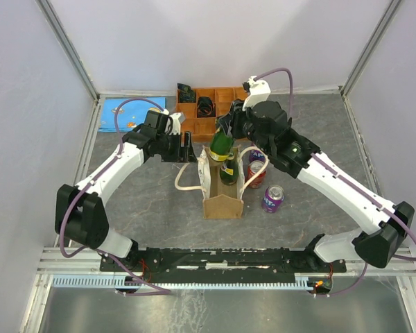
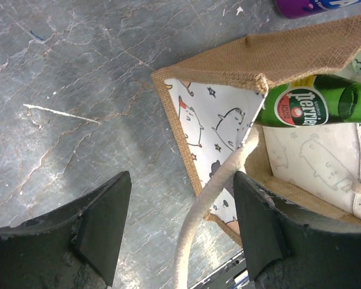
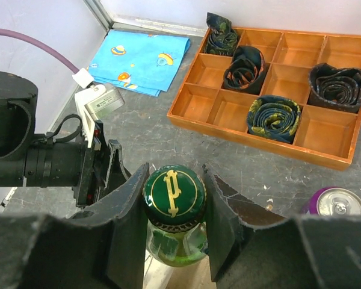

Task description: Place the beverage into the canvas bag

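Note:
The beverage is a green Perrier glass bottle [image 1: 222, 144] with a green and gold cap [image 3: 174, 194]. My right gripper [image 3: 175, 174] is shut on its neck just under the cap and holds it tilted over the far end of the canvas bag [image 1: 222, 202]. The bottle's lower body [image 2: 301, 106] is inside the bag's open mouth. The bag [image 2: 277, 57] is tan burlap with a cartoon-print lining and stands upright. My left gripper [image 2: 180, 180] is open at the bag's left rim. One cream rope handle [image 2: 210, 198] runs loose between its fingers, touching neither.
A wooden compartment tray [image 1: 215, 90] with rolled ties stands at the back. A blue printed cloth [image 1: 128, 114] lies at the back left. A red can [image 1: 256, 173] and a purple can [image 1: 272, 198] stand right of the bag, with a third can behind them.

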Controlling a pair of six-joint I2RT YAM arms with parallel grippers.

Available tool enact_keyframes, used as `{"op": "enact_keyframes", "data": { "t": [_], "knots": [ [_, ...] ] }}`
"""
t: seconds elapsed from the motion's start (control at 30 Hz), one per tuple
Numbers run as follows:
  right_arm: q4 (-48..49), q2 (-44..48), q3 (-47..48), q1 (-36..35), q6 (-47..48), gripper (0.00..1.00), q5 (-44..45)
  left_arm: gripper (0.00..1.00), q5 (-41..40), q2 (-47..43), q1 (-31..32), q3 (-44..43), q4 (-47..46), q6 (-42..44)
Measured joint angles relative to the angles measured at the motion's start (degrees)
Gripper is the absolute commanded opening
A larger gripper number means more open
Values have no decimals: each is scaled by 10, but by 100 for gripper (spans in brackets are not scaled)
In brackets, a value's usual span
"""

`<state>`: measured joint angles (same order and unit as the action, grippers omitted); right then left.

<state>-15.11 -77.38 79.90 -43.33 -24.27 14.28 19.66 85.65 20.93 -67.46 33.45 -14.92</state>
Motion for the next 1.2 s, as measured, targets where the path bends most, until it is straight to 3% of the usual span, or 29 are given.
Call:
{"op": "enact_keyframes", "data": {
  "t": [0.37, 0.57, 0.8, 1.0, 1.1, 1.2],
  "knots": [
    [14, -41, -52, -44, -11, 0, 13, 74, 5, -2, -10, -2, 12, 11],
    [8, -60, -58, -55, 0, 0, 16, 67, 70, -2, -26, -17, 38, 25],
    [13, -60, -58, -61, 24, 0, 36, 49, 186, -13, -32, -17, 77, 59],
    [14, -64, -58, -82, 57, 0, 54, 22, 298, -15, -32, -18, 112, 79],
    [20, -76, -58, -90, 67, 0, 60, 11, 325, -15, -32, -22, 134, 99],
    [32, -93, -60, -96, 72, 0, 63, 7, 340, -15, -32, -32, 158, 120]
  ]
}}
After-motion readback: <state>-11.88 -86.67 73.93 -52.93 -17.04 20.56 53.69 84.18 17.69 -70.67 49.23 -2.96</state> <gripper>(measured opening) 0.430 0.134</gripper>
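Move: The right gripper holds the second green bottle by its neck above the canvas bag; the bag's middle lies about 6 cm back, 1 cm right and some 27 cm below it. The first bottle stands in the bag about 3 cm back and 3 cm right of the hand, the red can level with that bottle and 10 cm farther right. From the left gripper, the bag's left handle is centred some 7 cm back, near its height; the bag's middle is roughly 5 cm back, 11 cm right, 7 cm lower. Lower the held bottle with the right gripper about 10 cm and carry it some 5 cm left, into the bag's left half beside the first bottle; pause midway down and tip the bottle's top left. After a short hold, draw the left gripper about 8 cm back and some 5 cm up, turning clockwise, and close its fingers on the bag's left handle. ##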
